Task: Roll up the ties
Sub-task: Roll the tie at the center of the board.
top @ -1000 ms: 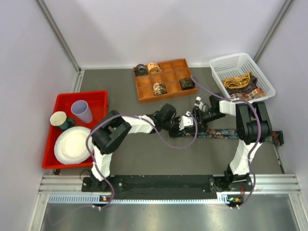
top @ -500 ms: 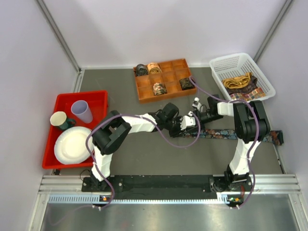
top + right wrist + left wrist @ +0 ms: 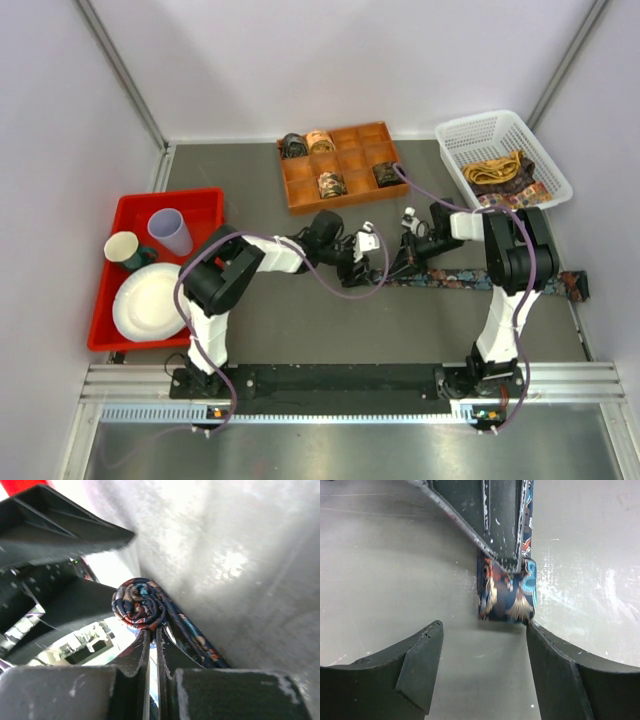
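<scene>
A dark floral tie (image 3: 470, 279) lies flat across the table, and its left end is rolled into a small coil (image 3: 140, 605). My right gripper (image 3: 153, 634) is shut, and its fingertips pinch the edge of that coil from above. In the left wrist view the coil (image 3: 506, 592) sits under the right gripper's fingers (image 3: 502, 525). My left gripper (image 3: 482, 650) stands open just left of the coil and holds nothing. Its right finger (image 3: 555, 670) is close to the coil's corner. From above, the left gripper (image 3: 378, 262) and the right gripper (image 3: 398, 262) face each other.
A wooden compartment box (image 3: 352, 152) at the back holds several rolled ties (image 3: 331, 184). At the back right, a white basket (image 3: 500, 135) holds loose ties (image 3: 497, 172). A red tray (image 3: 200, 200) on the left holds two cups and a white plate (image 3: 150, 300).
My left gripper opened, let go of the coil and drew back to the left. My right gripper closed on the coil and moved slightly down.
</scene>
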Controlling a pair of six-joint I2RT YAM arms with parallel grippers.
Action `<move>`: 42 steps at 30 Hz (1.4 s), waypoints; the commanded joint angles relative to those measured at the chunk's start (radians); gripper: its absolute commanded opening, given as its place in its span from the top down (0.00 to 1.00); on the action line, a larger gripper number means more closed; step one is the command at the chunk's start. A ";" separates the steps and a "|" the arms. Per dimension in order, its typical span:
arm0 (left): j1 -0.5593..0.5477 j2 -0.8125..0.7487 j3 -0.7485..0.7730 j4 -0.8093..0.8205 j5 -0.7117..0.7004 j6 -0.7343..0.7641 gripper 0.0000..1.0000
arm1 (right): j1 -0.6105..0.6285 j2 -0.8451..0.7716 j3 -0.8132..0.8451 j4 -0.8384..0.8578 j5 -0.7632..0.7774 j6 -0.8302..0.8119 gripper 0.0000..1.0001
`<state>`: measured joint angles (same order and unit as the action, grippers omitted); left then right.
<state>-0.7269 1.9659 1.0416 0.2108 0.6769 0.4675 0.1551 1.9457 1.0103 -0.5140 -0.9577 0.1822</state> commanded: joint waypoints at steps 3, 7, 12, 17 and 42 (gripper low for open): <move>0.023 0.070 -0.100 0.239 0.142 -0.137 0.29 | 0.020 0.030 0.020 0.043 0.313 0.006 1.00; -0.003 0.113 -0.121 0.332 0.179 -0.167 0.29 | 0.021 0.051 0.045 0.022 0.336 0.005 1.00; -0.022 0.157 -0.137 0.449 0.136 -0.211 0.31 | 0.034 0.052 0.056 -0.006 0.387 -0.001 1.00; -0.025 0.201 -0.111 0.431 0.119 -0.184 0.44 | 0.047 0.056 0.065 -0.029 0.398 -0.006 1.00; -0.080 0.192 0.152 -0.448 -0.287 0.076 0.82 | -0.026 0.015 0.105 -0.118 -0.148 -0.115 0.58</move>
<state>-0.8040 2.0636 1.2251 0.0723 0.6334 0.5232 0.0956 1.9846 1.1320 -0.7055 -1.0447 0.0528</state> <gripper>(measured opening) 0.387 0.432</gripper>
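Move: The rolled end of the tie lies about 3 cm to the right of my open left hand, 1 cm nearer me and 1 cm lower. From my shut right fingers it is roughly 2 cm left, 1 cm back and 1 cm down. From my left hand, the flat strip's middle is some 27 cm right and 2 cm back; the organizer box's is about 24 cm ahead and 5 cm left, its nearest dark tie 22 cm ahead and 6 cm right. While my shut right fingertips stay down on the roll, I slide my open left hand about 4 cm right around the rolled end, tilting its fingers flatter by some 15 degrees. I pinch the roll, then tip the fingers back down, turning its top towards the flat strip and easing 1 cm forward. Meanwhile my right fingers come off, open partway, rise nearly 3 cm from their lowest and drift slightly forward. ##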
